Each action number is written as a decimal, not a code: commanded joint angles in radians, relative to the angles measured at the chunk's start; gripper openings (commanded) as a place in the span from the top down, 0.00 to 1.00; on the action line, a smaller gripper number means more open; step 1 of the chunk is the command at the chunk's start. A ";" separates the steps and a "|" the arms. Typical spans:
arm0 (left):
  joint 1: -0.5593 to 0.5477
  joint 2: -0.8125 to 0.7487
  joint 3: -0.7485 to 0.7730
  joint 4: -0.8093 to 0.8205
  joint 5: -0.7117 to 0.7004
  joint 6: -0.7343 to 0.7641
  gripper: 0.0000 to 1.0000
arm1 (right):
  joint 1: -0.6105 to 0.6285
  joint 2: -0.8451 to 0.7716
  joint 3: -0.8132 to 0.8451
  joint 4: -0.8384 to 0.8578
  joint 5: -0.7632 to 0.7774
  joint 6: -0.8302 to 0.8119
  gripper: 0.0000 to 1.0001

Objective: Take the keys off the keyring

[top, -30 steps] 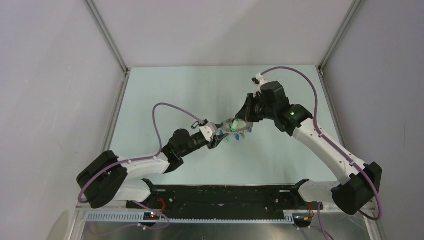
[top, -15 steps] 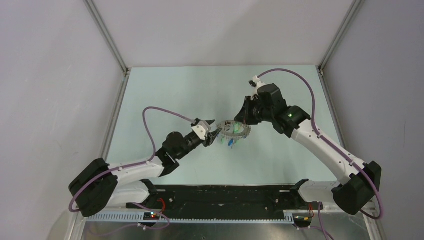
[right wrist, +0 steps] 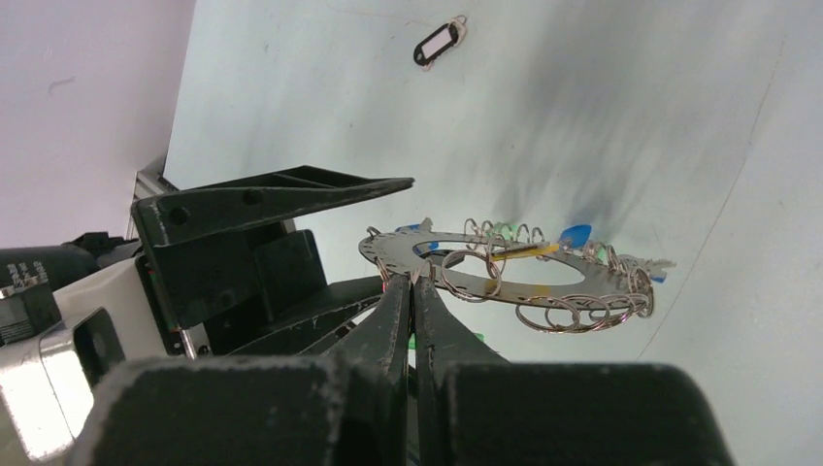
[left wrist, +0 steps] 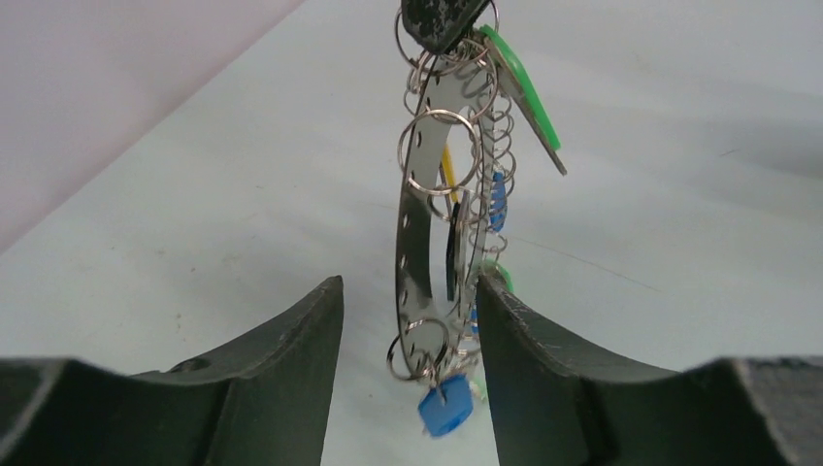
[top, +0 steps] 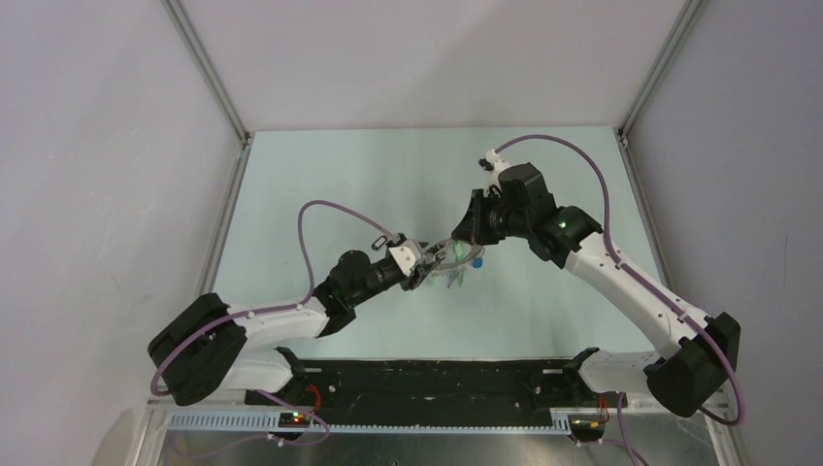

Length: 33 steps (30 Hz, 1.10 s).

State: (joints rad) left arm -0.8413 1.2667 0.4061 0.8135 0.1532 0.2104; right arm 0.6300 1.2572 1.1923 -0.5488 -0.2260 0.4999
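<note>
The keyring is a flat silver hoop with punched holes, strung with small wire rings and keys with blue, green and yellow heads. It hangs above the table from my right gripper, which is shut on its rim. In the left wrist view the keyring stands on edge. My left gripper is open with one finger on each side of the hoop's lower part, and the right-hand finger lies close against the rings. A blue key head dangles low between the fingers.
A small black tag on its own ring lies loose on the pale green table, beside my left gripper in the top view. Grey walls and aluminium posts close in the table at the back and sides.
My left gripper drew back from the keyring half a second ago, then came forward again around it with its jaws a little wider. My right gripper shifted slightly left with the keyring.
</note>
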 commanded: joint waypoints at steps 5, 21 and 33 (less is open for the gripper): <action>-0.001 0.029 0.057 0.005 0.066 0.057 0.97 | 0.041 -0.046 0.015 0.046 -0.042 -0.077 1.00; -0.004 -0.063 -0.039 0.004 0.080 0.326 1.00 | 0.041 -0.266 -0.178 0.169 -0.026 -0.743 0.26; -0.014 -0.248 -0.072 -0.063 0.136 0.484 1.00 | 0.204 -0.300 -0.262 0.216 -0.165 -1.284 0.27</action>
State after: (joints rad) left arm -0.8452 1.0763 0.3157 0.6918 0.2333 0.6277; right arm 0.7361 0.9424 0.9283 -0.3801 -0.4034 -0.5594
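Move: The keyring hangs from my shut right fingers, its middle about 5 cm below that hand, 1 cm ahead and 1 cm to its right. From my open left hand the keyring's middle is some 4 cm to the right, 2 cm ahead and 2 cm higher, with its near end already between those fingers. The loose black tag lies on the table about 9 cm ahead of my left hand, 13 cm to its left and 16 cm below. I shut my left fingers on the near end of the keyring's rim, then open my right hand wide and let go. The right swings briefly right and up, then draws back from the keyring, ending about 5 cm back, wrist turning counter-clockwise and fingers tipping up to level. My left carries the keyring some 2 cm back and left, dipping nearly 3 cm and rising again as it rolls about 25 degrees. ##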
